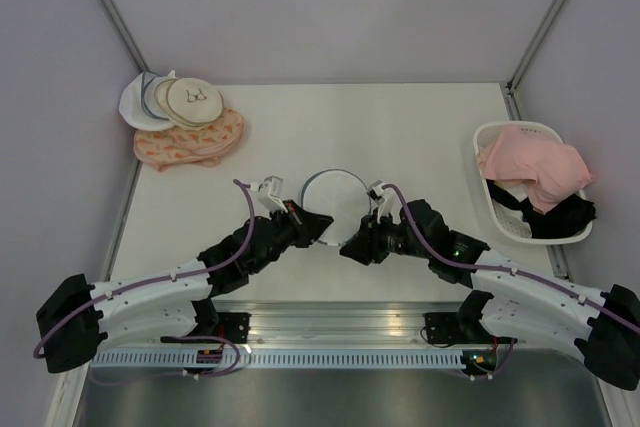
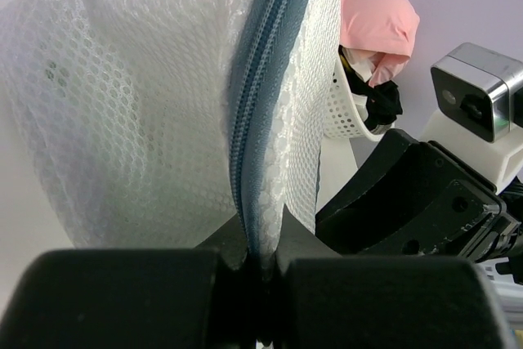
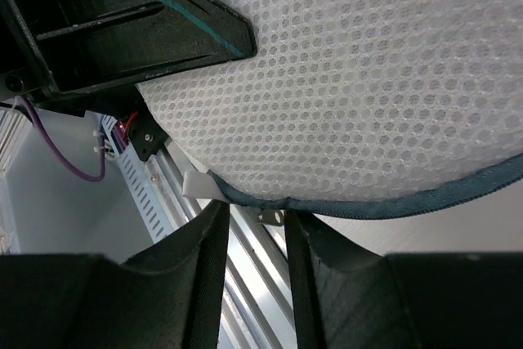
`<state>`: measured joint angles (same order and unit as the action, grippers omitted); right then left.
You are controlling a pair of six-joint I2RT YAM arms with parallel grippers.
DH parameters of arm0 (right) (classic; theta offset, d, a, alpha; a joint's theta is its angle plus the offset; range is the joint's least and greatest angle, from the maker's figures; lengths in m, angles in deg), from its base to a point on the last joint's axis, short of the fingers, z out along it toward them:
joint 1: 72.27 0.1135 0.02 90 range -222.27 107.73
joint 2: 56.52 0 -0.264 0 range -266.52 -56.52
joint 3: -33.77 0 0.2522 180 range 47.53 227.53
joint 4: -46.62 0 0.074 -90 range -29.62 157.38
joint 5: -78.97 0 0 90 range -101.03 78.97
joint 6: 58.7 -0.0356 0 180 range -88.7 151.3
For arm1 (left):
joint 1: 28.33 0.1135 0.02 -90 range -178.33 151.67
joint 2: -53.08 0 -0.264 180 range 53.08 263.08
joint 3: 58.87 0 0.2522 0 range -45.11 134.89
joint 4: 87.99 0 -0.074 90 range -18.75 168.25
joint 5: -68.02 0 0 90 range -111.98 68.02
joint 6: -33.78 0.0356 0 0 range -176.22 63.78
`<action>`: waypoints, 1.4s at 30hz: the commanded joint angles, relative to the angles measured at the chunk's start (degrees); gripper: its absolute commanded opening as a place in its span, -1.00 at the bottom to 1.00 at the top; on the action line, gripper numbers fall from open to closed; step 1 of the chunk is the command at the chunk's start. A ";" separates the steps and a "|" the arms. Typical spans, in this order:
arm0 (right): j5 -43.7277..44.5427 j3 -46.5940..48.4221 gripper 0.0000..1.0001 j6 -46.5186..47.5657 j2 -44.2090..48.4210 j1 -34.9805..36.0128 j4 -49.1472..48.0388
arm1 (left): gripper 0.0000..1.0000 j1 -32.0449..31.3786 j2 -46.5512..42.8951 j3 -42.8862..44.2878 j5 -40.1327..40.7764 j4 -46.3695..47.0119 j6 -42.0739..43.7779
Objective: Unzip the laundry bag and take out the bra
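The laundry bag (image 1: 335, 197), a round white mesh pouch with a grey-blue zipper (image 2: 253, 112) round its rim, stands tilted off the table in the middle. My left gripper (image 1: 318, 223) is shut on its rim, with zipper band and mesh (image 2: 147, 120) pinched between the fingers (image 2: 261, 261). My right gripper (image 1: 354, 244) is at the bag's near right edge and stands open. In the right wrist view the small metal zipper pull (image 3: 274, 216) hangs from the zipper band (image 3: 409, 202), just above the gap between my fingertips (image 3: 255, 220). The bra is hidden.
A white basket (image 1: 497, 135) at the right holds a pink garment (image 1: 535, 167) and a black one (image 1: 560, 219). At the back left lie stacked cream and white discs (image 1: 185, 100) on a pink patterned bag (image 1: 190, 144). An aluminium rail (image 1: 340, 322) runs along the near edge.
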<state>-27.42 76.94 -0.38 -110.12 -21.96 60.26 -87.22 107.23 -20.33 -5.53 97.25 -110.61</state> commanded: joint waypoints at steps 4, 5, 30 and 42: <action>7.58 3.37 -0.49 0.74 -1.50 1.73 -2.17 | -0.95 0.09 -0.53 -1.66 -0.28 3.68 -3.53; 9.25 3.46 -0.58 0.92 -1.42 1.73 -1.73 | -0.95 0.18 -0.80 -2.09 -0.19 3.67 -3.53; 31.67 15.32 -0.99 9.62 -7.04 2.34 31.58 | -0.96 12.66 -8.03 -1.67 -35.50 -17.41 18.34; 35.72 18.05 -0.99 11.38 -9.24 2.34 34.75 | -0.95 12.75 12.90 17.57 -64.07 -29.80 37.15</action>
<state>3.27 92.48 9.65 -119.28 -19.17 94.69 -74.02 117.57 -8.46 -56.43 73.49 -83.09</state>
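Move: The zipper pull is right at the right fingertips, about 1 cm ahead and 1 cm left of the point between the pads, at the same height. The white tab at the zip's end lies some 3 cm back of the pull and 1 cm left of it; the rim pinched by the left hand is about 5 cm ahead, 4 cm left and 4 cm above the right hand. From the left hand, the pull is roughly 4 cm back, 3 cm right and 4 cm lower. The right fingers shut on the zipper pull, then draw it about 8 cm to the right, also forward and down, tipping steeply downward as they go. The left hand keeps its pinch on the bag's rim, sinks and shifts left, then swings back towards the robot and right again, twisting some 45 degrees clockwise while the two hands draw apart. ##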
